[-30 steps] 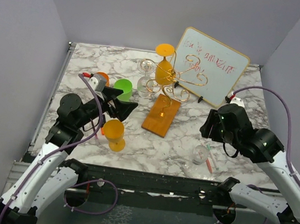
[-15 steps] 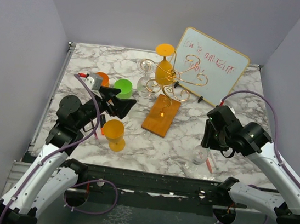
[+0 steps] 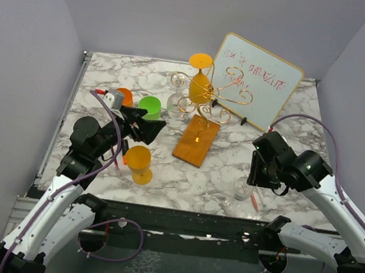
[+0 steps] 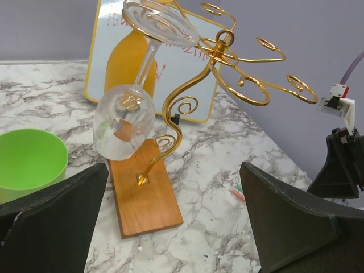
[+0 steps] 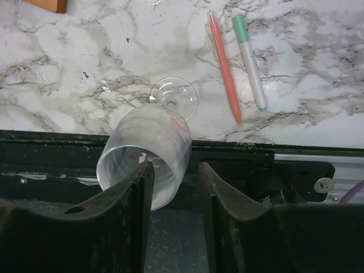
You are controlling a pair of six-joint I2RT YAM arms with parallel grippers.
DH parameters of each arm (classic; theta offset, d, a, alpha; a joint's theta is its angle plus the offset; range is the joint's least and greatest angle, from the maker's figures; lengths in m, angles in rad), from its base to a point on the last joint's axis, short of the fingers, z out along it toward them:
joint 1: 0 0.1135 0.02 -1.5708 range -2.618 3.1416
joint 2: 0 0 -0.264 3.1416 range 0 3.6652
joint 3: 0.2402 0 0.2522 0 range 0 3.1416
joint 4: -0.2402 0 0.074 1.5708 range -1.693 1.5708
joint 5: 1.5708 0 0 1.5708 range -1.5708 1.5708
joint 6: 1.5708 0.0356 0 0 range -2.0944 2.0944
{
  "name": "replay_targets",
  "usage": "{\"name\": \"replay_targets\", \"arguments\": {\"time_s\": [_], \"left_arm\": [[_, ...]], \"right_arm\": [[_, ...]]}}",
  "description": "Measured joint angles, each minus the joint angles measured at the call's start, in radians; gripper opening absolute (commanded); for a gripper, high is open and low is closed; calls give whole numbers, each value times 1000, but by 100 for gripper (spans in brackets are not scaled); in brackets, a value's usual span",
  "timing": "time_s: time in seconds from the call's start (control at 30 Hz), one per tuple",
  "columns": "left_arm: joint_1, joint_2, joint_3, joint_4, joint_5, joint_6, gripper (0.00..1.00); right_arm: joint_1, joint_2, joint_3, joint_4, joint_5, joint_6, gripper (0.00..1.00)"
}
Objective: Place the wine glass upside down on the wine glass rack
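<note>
A clear wine glass [image 5: 161, 132] stands upright near the table's front edge [image 3: 244, 187]. My right gripper [image 5: 173, 170] is over it with its jaws partly closed. Its left fingertip [image 5: 145, 170] overlaps the bowl's mouth and the right finger stays outside the wall with a slim gap. The wine glass rack [image 3: 209, 98], gold wire on a wooden base [image 3: 195, 140], carries an orange glass [image 3: 199, 85] and a clear glass [image 4: 124, 119], both hanging upside down. My left gripper [image 3: 150, 127] hovers wide open and empty to the left of the rack [image 4: 227, 62].
An orange wine glass [image 3: 140, 163] stands upright front left. A green cup [image 3: 150, 106] and an orange cup [image 3: 124, 95] sit behind it. A whiteboard [image 3: 257, 82] leans behind the rack. Two pens [image 5: 224, 68] lie just to the right of the clear glass.
My right gripper has come forward and down onto the clear glass and its jaws have narrowed. The left arm shifted slightly, then held still.
</note>
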State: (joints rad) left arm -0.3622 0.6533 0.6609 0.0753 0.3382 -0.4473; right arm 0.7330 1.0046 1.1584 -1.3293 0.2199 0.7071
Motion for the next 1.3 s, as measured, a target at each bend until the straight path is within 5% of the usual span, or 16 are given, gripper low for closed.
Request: {"name": "replay_targets", "arguments": {"time_s": [0.43, 0.67, 1.03, 1.3], "left_arm": [[0, 2, 0, 5, -11, -2, 99], [0, 2, 0, 4, -13, -7, 99], [0, 23, 55, -101, 8, -115, 99], [0, 3, 216, -292, -41, -131, 99]], "right_arm": [[0, -55, -79, -2, -48, -1, 37], [0, -16, -113, 23, -49, -12, 1], [-1, -55, -64, 124, -50, -27, 1], [-2, -184, -69, 415, -106, -57, 1]]}}
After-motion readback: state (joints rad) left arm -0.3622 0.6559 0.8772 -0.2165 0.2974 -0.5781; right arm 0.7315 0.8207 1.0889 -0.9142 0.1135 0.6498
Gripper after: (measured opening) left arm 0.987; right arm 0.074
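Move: Just under the right hand's part-open fingers stands the clear wine glass, its middle about 3 cm to the left, 2 cm back and some 11 cm below. The red pen lies about 2 cm ahead and 3 cm right, the white pen 2 cm ahead and 6 cm right, both 20 cm down; the rack's wooden base is roughly 20 cm ahead and 20 cm left, 19 cm down. From the left hand the glass is about 27 cm right, 11 cm back and 24 cm below. Straddling the right-hand wall of the clear glass's rim, the right hand eases back and sinks about 3 cm, shuts its fingers to pinch the rim, then lifts about 9 cm while going forward and left towards the rack, the wrist swinging the fingers up and leftward some 35 degrees. Late on, the empty, open left hand rises about 3.5 cm and draws back slightly. ##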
